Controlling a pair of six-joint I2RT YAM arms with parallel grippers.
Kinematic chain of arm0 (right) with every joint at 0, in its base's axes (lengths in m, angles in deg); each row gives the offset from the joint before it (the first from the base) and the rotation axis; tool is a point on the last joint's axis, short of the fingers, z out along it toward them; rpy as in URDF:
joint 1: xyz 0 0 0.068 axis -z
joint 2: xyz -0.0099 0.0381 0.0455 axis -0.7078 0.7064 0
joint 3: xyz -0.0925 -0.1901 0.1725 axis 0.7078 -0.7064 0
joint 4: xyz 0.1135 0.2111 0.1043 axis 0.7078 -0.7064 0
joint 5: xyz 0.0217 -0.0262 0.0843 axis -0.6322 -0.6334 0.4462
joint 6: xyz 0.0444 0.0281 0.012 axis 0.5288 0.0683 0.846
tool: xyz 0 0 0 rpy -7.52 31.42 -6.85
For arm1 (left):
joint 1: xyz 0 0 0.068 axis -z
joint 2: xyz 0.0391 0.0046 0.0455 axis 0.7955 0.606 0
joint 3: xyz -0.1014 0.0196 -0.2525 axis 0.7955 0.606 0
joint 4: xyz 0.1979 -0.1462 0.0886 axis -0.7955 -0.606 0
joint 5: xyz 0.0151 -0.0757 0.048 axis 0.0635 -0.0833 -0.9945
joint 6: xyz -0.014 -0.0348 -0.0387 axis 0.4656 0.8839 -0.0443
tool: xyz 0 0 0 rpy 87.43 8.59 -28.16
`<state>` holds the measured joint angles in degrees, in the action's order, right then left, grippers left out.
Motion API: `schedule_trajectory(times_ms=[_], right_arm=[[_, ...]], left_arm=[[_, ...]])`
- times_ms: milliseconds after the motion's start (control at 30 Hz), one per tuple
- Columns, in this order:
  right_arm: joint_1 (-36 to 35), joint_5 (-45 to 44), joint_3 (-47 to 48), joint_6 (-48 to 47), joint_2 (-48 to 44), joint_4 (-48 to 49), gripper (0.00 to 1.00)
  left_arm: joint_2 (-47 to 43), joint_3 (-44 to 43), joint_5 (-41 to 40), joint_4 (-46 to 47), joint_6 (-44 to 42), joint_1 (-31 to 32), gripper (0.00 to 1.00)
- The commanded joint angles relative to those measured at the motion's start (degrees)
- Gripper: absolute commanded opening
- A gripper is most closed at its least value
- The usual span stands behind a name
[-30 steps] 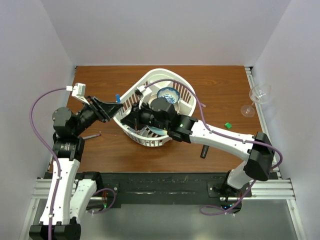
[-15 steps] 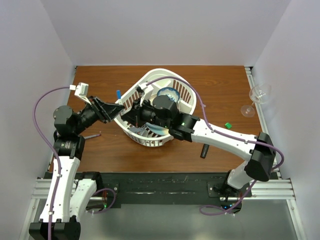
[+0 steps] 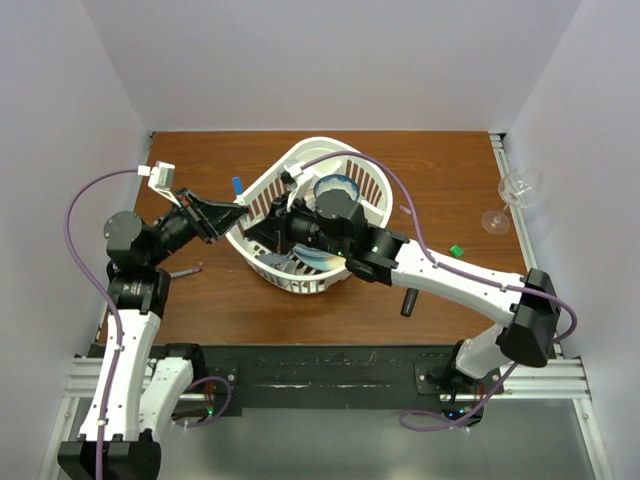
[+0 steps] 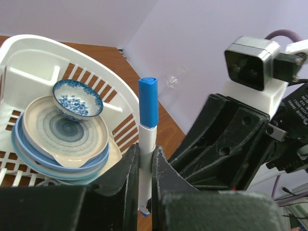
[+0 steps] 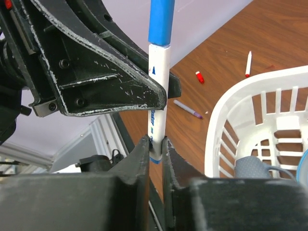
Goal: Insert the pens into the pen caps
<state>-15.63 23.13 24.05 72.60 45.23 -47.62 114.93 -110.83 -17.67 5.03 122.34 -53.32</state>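
Observation:
A white-barrelled pen [image 4: 147, 139] with a blue cap [image 4: 147, 101] stands upright between the two grippers, just left of the white basket [image 3: 300, 150]. My left gripper [image 4: 145, 154] is shut on its barrel below the cap. My right gripper [image 5: 155, 144] is shut on the lower end of the same pen [image 5: 159, 77], whose cap [image 5: 161, 21] sits on top. From above, the blue cap [image 3: 237, 186] pokes up where the left gripper [image 3: 232, 210] and right gripper [image 3: 250, 232] meet. A red cap [image 5: 199, 77], a green cap [image 3: 456, 250], a purple-tipped pen [image 5: 187, 109], a red-tipped white pen [image 5: 248, 63] and a black marker [image 3: 407, 302] lie on the table.
The basket [image 4: 103, 62] holds a blue patterned bowl [image 4: 77, 98] on stacked plates [image 4: 62, 139]. A wine glass [image 3: 515, 190] stands at the right edge of the table. White walls enclose the table on three sides.
My left gripper has closed on the pen's barrel. The right arm has shifted slightly to the right, still at the pen's lower end.

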Motion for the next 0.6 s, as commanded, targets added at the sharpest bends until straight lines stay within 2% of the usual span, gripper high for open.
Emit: schedule_trajectory(times_ms=[0, 100, 333, 567], right_arm=[[0.0, 2.1, -1.9, -0.2, -3.2, 4.5, 0.33], [0.1, 2.3, -3.0, 0.4, -4.3, 4.9, 0.42], [0.8, 3.2, -4.0, 0.9, -5.2, 5.9, 0.40], [1.7, 6.0, -3.8, 3.8, -4.3, 8.1, 0.38]], left_arm=[[-0.8, 0.9, 3.0, 6.0, 4.3, 0.2, 0.00], [-1.5, 2.0, 4.5, 11.0, 6.6, 0.2, 0.00], [-1.1, 5.8, 9.0, 19.6, 11.8, 0.2, 0.00], [-1.4, 7.9, 9.7, 24.5, 14.9, 0.2, 0.00]])
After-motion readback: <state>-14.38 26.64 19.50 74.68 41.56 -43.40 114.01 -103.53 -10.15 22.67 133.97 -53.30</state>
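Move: The upright blue-capped pen is in both grippers: the left pinches it around the middle, its centre about 2 cm above that hand, and the right grips it near its lower end, the centre some 4 cm above that one. From the left hand, the white basket's middle lies roughly 15 cm ahead, 11 cm right and 26 cm below; the purple pen on the table is about 3 cm ahead, 18 cm left and 33 cm below. The right fingers open from their pinch on the pen's lower end and let go, while that hand eases about 1.5 cm rightward and back and lifts roughly 1 cm. The left keeps its closed grip on the pen and carries it some 3 cm back and to the right, alongside the opened right gripper, rising slightly midway and sinking again as the wrist turns about 10 degrees, mostly clockwise. ##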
